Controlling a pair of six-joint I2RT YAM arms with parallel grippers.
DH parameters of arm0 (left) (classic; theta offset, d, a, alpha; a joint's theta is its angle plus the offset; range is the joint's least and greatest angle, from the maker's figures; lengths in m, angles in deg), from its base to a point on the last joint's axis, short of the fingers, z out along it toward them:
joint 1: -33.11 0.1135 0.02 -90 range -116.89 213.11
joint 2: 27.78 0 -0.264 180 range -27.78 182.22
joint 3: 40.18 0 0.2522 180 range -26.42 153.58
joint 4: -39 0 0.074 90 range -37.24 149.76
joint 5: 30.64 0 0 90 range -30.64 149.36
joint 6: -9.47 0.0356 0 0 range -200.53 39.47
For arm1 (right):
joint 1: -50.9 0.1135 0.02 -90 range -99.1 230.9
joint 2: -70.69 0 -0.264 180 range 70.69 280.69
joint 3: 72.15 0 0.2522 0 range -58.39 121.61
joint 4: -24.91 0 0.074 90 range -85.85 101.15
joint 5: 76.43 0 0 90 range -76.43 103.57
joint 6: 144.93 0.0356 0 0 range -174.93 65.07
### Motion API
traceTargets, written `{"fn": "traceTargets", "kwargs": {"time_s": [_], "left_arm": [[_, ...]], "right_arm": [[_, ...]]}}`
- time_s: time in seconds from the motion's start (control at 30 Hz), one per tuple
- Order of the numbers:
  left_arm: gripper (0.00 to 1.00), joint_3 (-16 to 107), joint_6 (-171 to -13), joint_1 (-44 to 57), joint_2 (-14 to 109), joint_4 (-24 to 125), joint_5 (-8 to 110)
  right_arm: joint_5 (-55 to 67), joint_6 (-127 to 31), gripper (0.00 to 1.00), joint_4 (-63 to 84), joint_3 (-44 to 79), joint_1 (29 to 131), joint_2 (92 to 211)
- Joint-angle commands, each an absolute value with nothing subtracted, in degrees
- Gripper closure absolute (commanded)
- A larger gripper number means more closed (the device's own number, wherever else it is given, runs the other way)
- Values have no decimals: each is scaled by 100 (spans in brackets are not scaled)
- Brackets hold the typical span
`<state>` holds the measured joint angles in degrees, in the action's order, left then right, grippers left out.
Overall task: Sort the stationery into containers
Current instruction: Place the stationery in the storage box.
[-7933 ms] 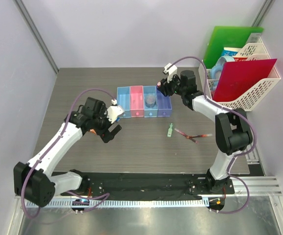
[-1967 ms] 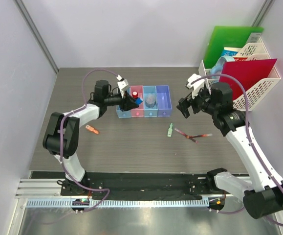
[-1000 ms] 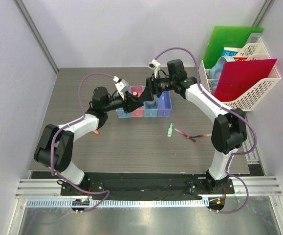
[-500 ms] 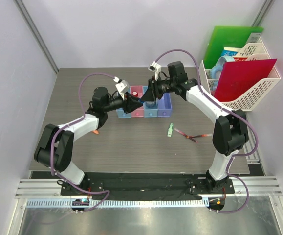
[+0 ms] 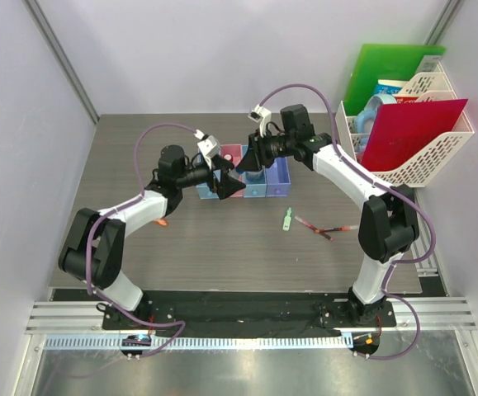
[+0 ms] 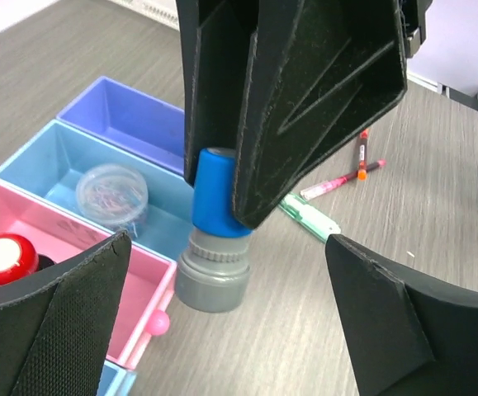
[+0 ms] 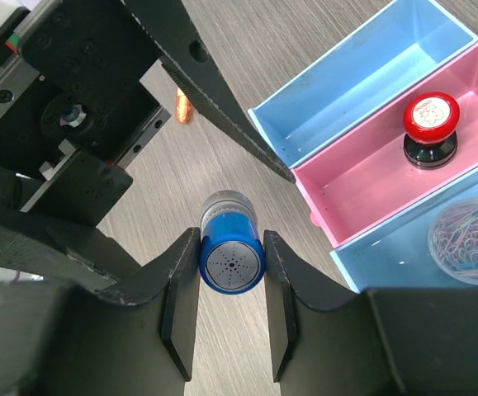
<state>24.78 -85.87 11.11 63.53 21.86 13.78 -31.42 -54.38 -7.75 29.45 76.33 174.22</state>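
Observation:
My right gripper [image 7: 231, 247] is shut on a blue-and-grey cylinder [image 7: 232, 262] and holds it upright well above the table, in front of the pink bin [image 7: 371, 177]. My left gripper [image 6: 228, 243] is open, one finger on each side of the cylinder [image 6: 216, 210] and apart from it. The two grippers meet in front of the containers [image 5: 277, 175]. A red-black round cap [image 7: 431, 124] stands in the pink bin. A clear tub of paper clips lies in the light blue bin. The green piece [image 5: 287, 219] and dark-red pens [image 5: 325, 228] lie right of centre. The orange piece [image 5: 162, 221] lies on the left.
A white mesh file rack [image 5: 424, 157] with a red folder [image 5: 412, 132] and a green folder [image 5: 387, 74] stands at the back right. Grey walls close the table on the left, back and right.
My right arm swung in from the right to the left gripper at the bins. My left gripper's fingers have spread apart and shifted slightly right; the right gripper now grips the blue cylinder.

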Motion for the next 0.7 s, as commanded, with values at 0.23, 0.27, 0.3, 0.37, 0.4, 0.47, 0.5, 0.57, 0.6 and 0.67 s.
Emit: {"fn": "traceTargets", "kwargs": {"time_s": [0.23,0.27,0.3,0.37,0.4,0.47,0.5,0.57,0.6,0.67], "left_arm": [[0,2605,-7211,1113,4668,4614,2392],[0,2561,-6974,1122,4553,5060,2899],[0,2500,-6571,1131,4413,5247,3200],[0,2307,-6261,1201,4140,5704,3658],[0,2228,-6164,1288,4061,5802,3782],[0,2025,-6119,1517,3876,6065,3949],[0,1920,-6049,1605,3841,6145,4011],[0,1823,-6022,1851,3701,6294,4117],[0,1736,-5979,1930,3656,6347,4108],[0,1647,-5847,2097,3534,6409,4248]], "right_arm": [[-1975,-6098,96,-1161,4003,7885,17852],[-1800,-6161,96,-1214,4101,7920,17949],[-1555,-6274,95,-1284,4215,7964,18037],[-1273,-6503,96,-1451,4549,8060,18353],[-1071,-6556,95,-1486,4715,8096,18467],[-885,-6714,96,-1496,4848,8166,18731],[-789,-6759,96,-1496,4936,8184,18811],[-577,-6916,96,-1504,4990,8236,18995],[-472,-6987,96,-1522,5007,8263,19031],[-331,-7136,96,-1531,4981,8324,19118]]}}
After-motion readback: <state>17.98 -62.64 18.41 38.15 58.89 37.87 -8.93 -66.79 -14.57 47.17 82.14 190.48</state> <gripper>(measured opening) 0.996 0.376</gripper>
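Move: The right hand already pinches the blue-grey tube; the pink compartment's middle lies about 12 cm ahead, 3 cm left and 16 cm below it. The red stamp inside is some 3 cm beyond that middle, and the clip tub 7 cm to its right. From the freed left hand, the orange marker lies about 26 cm left, 4 cm back, 16 cm down; the left blue compartment lies 12 cm ahead, 7 cm left. Right carries the tube some 8 cm forward, then down towards pink compartment; open left withdraws 14 cm leftward. ##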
